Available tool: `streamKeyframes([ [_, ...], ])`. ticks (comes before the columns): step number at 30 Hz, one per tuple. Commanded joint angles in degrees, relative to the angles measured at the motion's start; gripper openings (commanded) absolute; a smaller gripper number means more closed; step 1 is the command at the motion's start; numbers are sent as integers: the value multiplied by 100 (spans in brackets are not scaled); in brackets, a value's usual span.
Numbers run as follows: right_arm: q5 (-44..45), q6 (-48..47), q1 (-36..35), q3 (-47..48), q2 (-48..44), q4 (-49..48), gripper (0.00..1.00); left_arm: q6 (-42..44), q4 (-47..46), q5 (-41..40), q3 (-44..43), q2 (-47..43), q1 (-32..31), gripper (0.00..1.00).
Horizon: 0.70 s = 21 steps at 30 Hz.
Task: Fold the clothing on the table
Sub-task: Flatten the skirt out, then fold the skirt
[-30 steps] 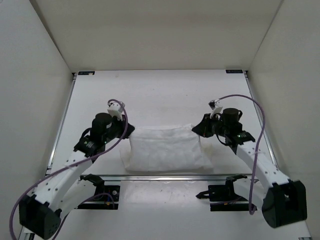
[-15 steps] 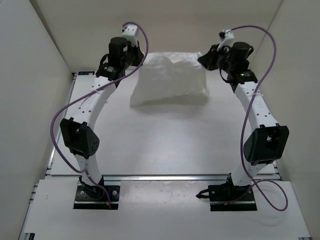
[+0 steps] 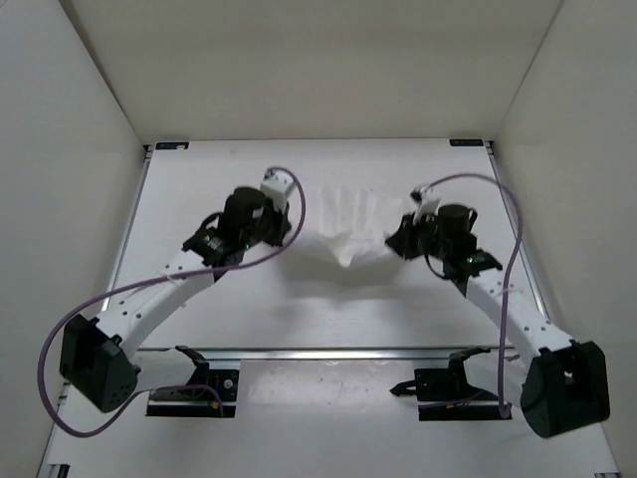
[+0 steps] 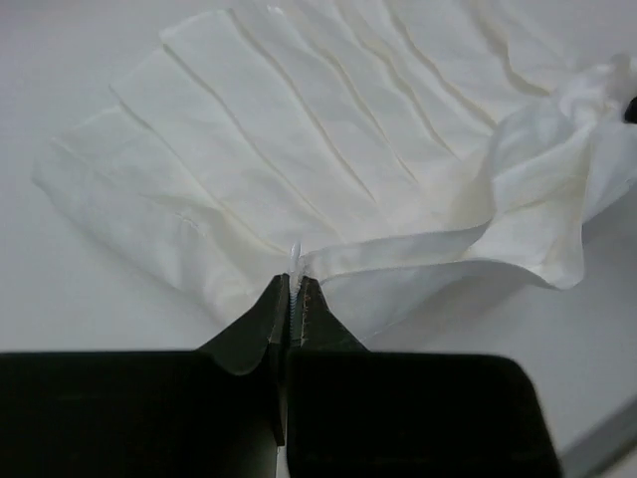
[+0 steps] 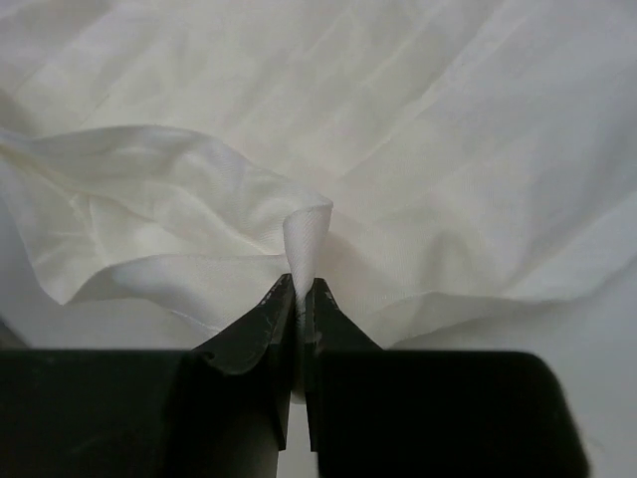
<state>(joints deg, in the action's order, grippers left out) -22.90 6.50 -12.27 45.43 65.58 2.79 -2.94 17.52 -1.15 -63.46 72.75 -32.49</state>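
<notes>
The clothing (image 3: 348, 227), a white pleated garment, hangs partly spread over the table (image 3: 318, 309) between my two grippers, its near edge lifted and sagging in the middle. My left gripper (image 3: 289, 231) is shut on the garment's left near corner; in the left wrist view the jaws (image 4: 294, 289) pinch a thin fabric edge, with the pleats (image 4: 328, 129) fanning away beyond. My right gripper (image 3: 398, 239) is shut on the right near corner; the right wrist view shows a pinched fold of cloth (image 5: 304, 239) standing up between the fingers (image 5: 301, 294).
White walls enclose the table on three sides. A silver rail (image 3: 318, 350) runs along the near edge, with both arm bases (image 3: 189, 383) (image 3: 453, 388) just in front of it. Purple cables (image 3: 129, 294) loop off each arm.
Both arms pulled back from the far wall toward the table's middle and came down, carrying the garment, which hung raised half a second ago and now hangs partly spread.
</notes>
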Motion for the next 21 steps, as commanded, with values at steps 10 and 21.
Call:
streamKeyframes([
  [10, -487, 1021, 348, -1555, -672, 152, 0, -1447, 437, 888, 2198, -1080, 708, 0],
  [21, -521, 1002, 682, -896, 1472, -1078, 0, -1577, -494, 370, 1715, 1178, 1078, 0],
])
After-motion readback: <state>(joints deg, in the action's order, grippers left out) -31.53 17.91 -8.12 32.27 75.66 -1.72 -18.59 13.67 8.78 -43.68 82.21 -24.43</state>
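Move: The closed grippers still hold the skirt's raised near edge, roughly 22 cm apart and about level fore and aft. From the left hand, the skirt's pleated part spread on the table lies some 9 cm ahead, 14 cm right and 21 cm below; from the right hand, it is about 9 cm ahead, 8 cm left and 17 cm below. The table's front rail is roughly 24 cm straight back from each hand, at table height. Back and down in one quick sweep of about 10 cm each way, both hands swing the held edge towards the front rail, then check briefly and sink more slowly while easing some 5 cm forward again. The left drops farthest and drifts a little left, widening the span; both wrists tip about 30 degrees further down, fingers keeping their pinch. ##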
